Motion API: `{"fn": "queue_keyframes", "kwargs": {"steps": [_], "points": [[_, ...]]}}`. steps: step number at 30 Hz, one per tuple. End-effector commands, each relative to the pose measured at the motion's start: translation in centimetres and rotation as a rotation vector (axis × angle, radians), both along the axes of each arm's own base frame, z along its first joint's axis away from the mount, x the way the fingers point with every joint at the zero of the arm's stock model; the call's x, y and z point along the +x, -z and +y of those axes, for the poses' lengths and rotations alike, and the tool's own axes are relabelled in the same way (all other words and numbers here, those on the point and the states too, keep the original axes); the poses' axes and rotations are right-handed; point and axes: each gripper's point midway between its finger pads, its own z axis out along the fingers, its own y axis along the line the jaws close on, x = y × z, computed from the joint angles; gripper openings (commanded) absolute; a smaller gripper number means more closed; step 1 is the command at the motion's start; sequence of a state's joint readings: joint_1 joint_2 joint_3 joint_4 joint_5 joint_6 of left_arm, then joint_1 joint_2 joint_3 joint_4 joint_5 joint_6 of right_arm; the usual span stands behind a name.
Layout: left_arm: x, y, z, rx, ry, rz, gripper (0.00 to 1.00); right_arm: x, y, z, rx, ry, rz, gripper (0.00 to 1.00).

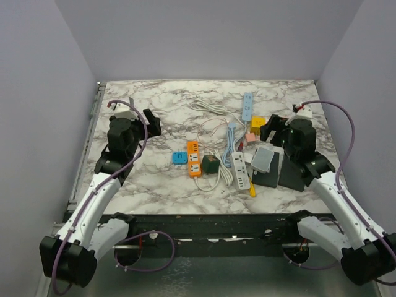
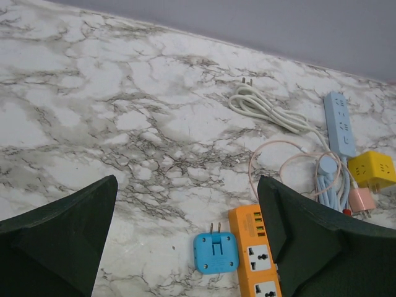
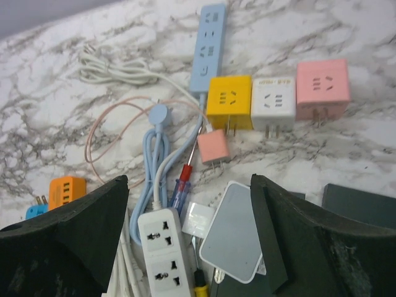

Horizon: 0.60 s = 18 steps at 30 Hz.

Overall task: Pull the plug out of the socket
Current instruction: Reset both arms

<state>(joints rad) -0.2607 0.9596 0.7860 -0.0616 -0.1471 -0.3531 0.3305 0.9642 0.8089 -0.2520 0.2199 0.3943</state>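
An orange socket strip lies mid-table with a dark green plug against its right side; how it is seated I cannot tell. In the left wrist view the orange strip shows beside a blue adapter, and the green plug is hidden behind my finger. My left gripper hangs open above bare marble, left of the strip. My right gripper is open over a white socket strip and a grey adapter, holding nothing.
A light blue strip, yellow, white and pink cube adapters, a small pink charger, a screwdriver and coiled cables crowd the right half. Black flat blocks lie near the right arm.
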Motion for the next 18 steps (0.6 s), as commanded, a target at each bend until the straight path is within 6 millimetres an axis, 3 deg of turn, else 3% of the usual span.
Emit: {"fn": "queue_keyframes", "kwargs": {"steps": [1, 5, 8, 18], "points": [[-0.5, -2.8, 0.9, 0.044, -0.008, -0.077, 0.99, 0.2, -3.4, -2.5, -0.086, 0.077, -0.150, 0.84], [-1.3, -5.0, 1.0, 0.075, 0.012, -0.149, 0.99, -0.4, -5.7, -3.2, -0.112, 0.082, -0.242, 0.84], [-2.1, -5.3, 1.5, 0.122, 0.016, -0.176, 0.99, -0.9, -6.6, -3.7, -0.143, 0.083, -0.292, 0.83], [-3.1, -4.2, 2.6, 0.141, -0.026, -0.182, 0.99, -1.9, -5.6, -4.6, -0.154, 0.105, -0.324, 0.83]]}}
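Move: Off to the right of the left hand, about 21 cm, and some 7 cm nearer the base stands the dark green plug, roughly 21 cm lower; the orange socket is 15 cm right and 6 cm back. From the right hand the same plug lies about 21 cm left, 6 cm back and 18 cm below, with the orange socket some 27 cm left and 5 cm back, the white power strip 10 cm left and 8 cm back. Rising empty above the table, both hands keep backing out from the plug and socket. The left climbs about 5 cm while drawing back 3 cm; the right lifts some 6 cm, sinks back slightly, and swings nearly 4 cm right and a little back. Fingers tip upward, 10 degrees left and 15–20 right, staying open and touching nothing. ##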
